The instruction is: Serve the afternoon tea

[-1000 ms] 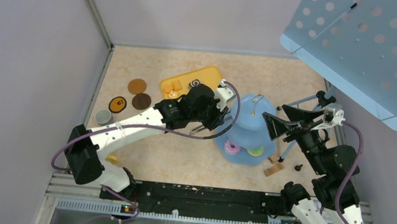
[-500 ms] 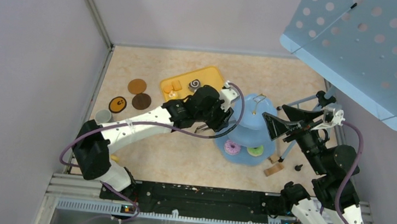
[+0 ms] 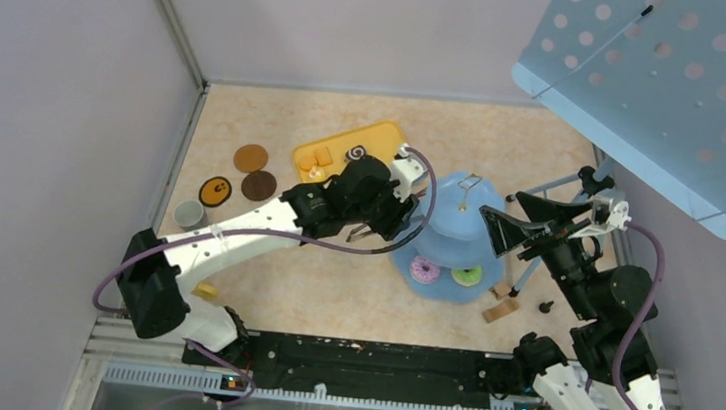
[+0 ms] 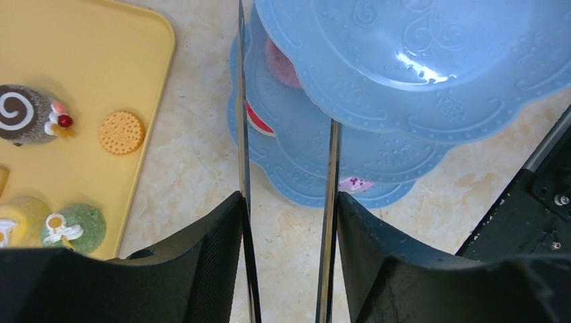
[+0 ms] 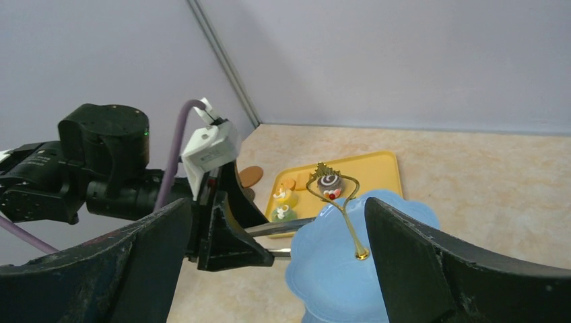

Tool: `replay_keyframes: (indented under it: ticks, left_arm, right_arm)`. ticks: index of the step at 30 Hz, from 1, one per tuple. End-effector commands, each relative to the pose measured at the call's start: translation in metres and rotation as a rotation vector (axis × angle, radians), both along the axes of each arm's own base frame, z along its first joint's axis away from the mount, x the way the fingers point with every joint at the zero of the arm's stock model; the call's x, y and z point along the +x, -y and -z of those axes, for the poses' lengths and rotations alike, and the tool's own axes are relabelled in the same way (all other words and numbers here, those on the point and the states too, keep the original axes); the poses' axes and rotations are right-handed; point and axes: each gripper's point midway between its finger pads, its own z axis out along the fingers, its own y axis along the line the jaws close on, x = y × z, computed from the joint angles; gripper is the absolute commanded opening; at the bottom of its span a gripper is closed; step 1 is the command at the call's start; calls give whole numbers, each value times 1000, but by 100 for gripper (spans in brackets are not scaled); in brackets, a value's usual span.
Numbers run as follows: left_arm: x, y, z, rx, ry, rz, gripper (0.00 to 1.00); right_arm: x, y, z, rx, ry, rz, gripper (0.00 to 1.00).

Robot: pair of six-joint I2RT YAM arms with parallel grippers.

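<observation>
The pale-blue three-tier stand (image 3: 456,236) stands right of centre, with a pink donut (image 3: 424,269) and a green donut (image 3: 468,275) on its bottom tier. My left gripper (image 3: 377,228) is just left of the stand, half open on the long metal tongs (image 4: 332,202). The tongs' two blades lie against its fingers, spread apart, and reach under the stand's (image 4: 417,67) upper tiers. A pink cake (image 4: 283,64) sits on the middle tier. My right gripper (image 3: 504,214) hovers wide open and empty at the stand's right, near the gold handle (image 5: 340,202).
The yellow tray (image 3: 386,135) behind holds an orange biscuit (image 4: 122,132), a chocolate swirl cake (image 4: 27,114) and green and yellow cupcakes. Three brown coasters (image 3: 251,158) and a grey mug (image 3: 188,213) lie at the left. Wooden blocks (image 3: 502,309) lie right of the stand.
My left arm pushed right toward the stand, then drew back left. The tongs' blades have spread wider. The right arm has not moved.
</observation>
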Motion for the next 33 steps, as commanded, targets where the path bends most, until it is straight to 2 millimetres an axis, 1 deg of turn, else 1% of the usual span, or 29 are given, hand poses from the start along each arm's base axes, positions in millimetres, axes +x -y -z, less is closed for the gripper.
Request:
replay_keyframes:
  ticks: [1,3,5,8,10,12,15,17,19,20,22,24,26,29,31,33]
  left_arm:
    - [-6,-8,-32,-71,59,-8,58]
    - [-15,-8,-30,-77,35,29,59]
    - [-19,-11,-27,-70,23,36,59]
    - [-24,-23,-17,-20,-4,19,58]
    - [-29,-36,-11,13,-16,-1,56]
    - [-29,-56,-7,58,-7,-54,55]
    - [-36,-85,-12,92,6,-108,55]
    - [-36,-101,-20,87,28,-154,54]
    - [-33,-113,-30,57,55,-206,54]
    - [-28,-119,-33,39,69,-246,56]
    - [-10,-135,-35,25,63,-353,59]
    - [18,-159,-31,15,16,-484,60]
    - [43,-170,-29,-13,-31,-565,60]
    - [81,-166,-32,-38,-60,-613,60]
    - [108,-161,-22,-2,-71,-644,61]
    - [130,-158,-17,20,-70,-670,61]
  right_arm:
    - [-6,3,-20,31,57,-1,97]
    - [-5,2,-19,31,56,-2,97]
    - [-5,2,-19,32,55,-2,97]
    - [-5,2,-19,31,55,-3,97]
    - [-5,2,-19,27,54,-2,97]
    - [-6,3,-18,22,53,1,97]
    - [-5,3,-17,18,53,3,97]
    - [-5,3,-17,17,57,3,97]
    - [-4,2,-17,19,64,-2,97]
    - [-4,1,-15,21,64,-6,97]
    - [-3,-1,-15,25,66,-13,97]
    - [-2,-2,-15,25,66,-17,97]
    - [-2,-3,-16,20,67,-21,97]
    - [-2,-2,-16,16,68,-16,97]
    - [-2,-1,-16,17,69,-12,97]
    - [-2,-1,-16,21,68,-12,97]
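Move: The tongs in my left hand reach in among the cake stand's tiers. The chocolate roll on the yellow tray is about 18 cm ahead, 12 cm left and 16 cm below that hand. Beside the roll, the round biscuit sits 7 cm nearer and 4 cm right of it, the green cake 9 cm nearer and 6 cm left, the yellow cake 5 cm nearer and 9 cm left. The stand's middle is some 17 cm right, 2 cm back and 8 cm lower than my left hand. From my right hand the roll lies roughly 22 cm ahead, 30 cm left, 32 cm down. Keeping hold of the parted tongs, I lift my left hand slightly and draw it back about 4 cm, bringing them out from the stand. Then I swing left and forward to the tray, turning some 35 degrees counter-clockwise and sinking a little at the end, so the open tongs point at the chocolate roll, about 17 cm left and 9 cm ahead of my start. ##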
